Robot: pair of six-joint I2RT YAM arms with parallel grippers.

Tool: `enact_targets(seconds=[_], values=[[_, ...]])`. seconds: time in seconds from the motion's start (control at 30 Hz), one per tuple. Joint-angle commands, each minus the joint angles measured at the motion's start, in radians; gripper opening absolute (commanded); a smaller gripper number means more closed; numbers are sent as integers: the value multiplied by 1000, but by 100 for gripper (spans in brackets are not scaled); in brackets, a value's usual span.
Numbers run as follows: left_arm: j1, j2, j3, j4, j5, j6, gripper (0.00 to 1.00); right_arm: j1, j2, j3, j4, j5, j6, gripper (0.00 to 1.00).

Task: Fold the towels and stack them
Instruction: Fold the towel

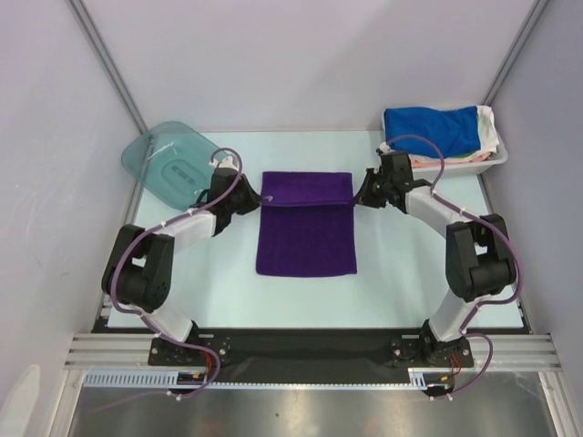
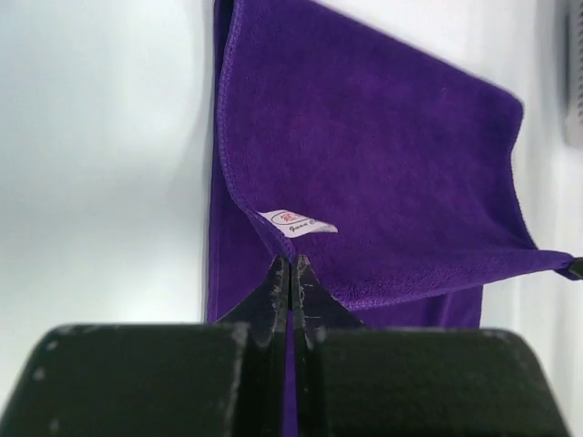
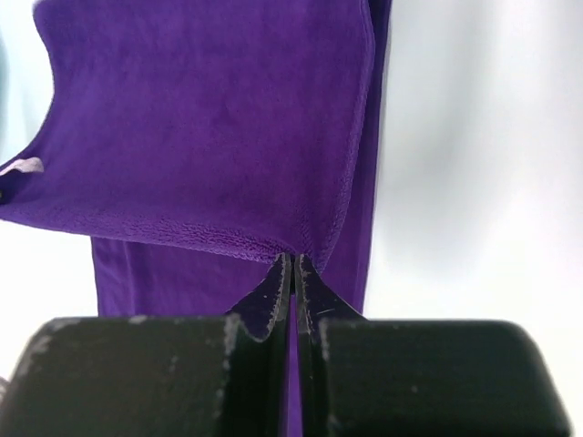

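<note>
A dark purple towel (image 1: 305, 232) lies in the middle of the table, its far part doubled over toward me into a flap. My left gripper (image 1: 259, 198) is shut on the flap's left corner, beside a small white tag (image 2: 298, 221). My right gripper (image 1: 357, 198) is shut on the flap's right corner (image 3: 301, 248). Both corners are lifted slightly off the lower layer (image 2: 228, 282). In the wrist views each pair of black fingers (image 2: 273, 291) (image 3: 273, 291) pinches the hem. A royal blue towel (image 1: 430, 127) lies on top in the bin at the far right.
A white bin (image 1: 492, 160) at the far right corner holds the blue towel over white and pinkish cloth. A teal translucent lid (image 1: 168, 164) lies at the far left, just behind my left wrist. White walls enclose the table on three sides.
</note>
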Motion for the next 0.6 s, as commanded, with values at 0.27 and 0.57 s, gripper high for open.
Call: enact_targets(seconds=[0.27, 0.57], values=[[-54, -140, -106, -35, 33, -3, 0, 46, -142, -110, -48, 41, -9, 0], [-90, -231, -174, -59, 21, 4, 0, 91, -215, -198, -55, 66, -15, 0]])
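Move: The shut left gripper pinches the purple towel's top-layer corner; the bottom layer's near left corner lies roughly 20 cm back from it, level sideways and about 6 cm lower. The right gripper holds the other corner, with the near right corner also some 20 cm back, level sideways and 6 cm below. The towel's fold is about 12 cm ahead of both hands. The teal basket stands around 14 cm ahead and 22 cm left of the left gripper, the white bin 19 cm ahead and 23 cm right of the right. Keep both grippers shut on the towel's corners and draw them back together about 6 cm, low over the bottom layer, towards its near edge. Let the left gripper ease 1 to 2 cm to the right and turn some 5 degrees clockwise, while the right one sinks about 1.5 cm late on. ##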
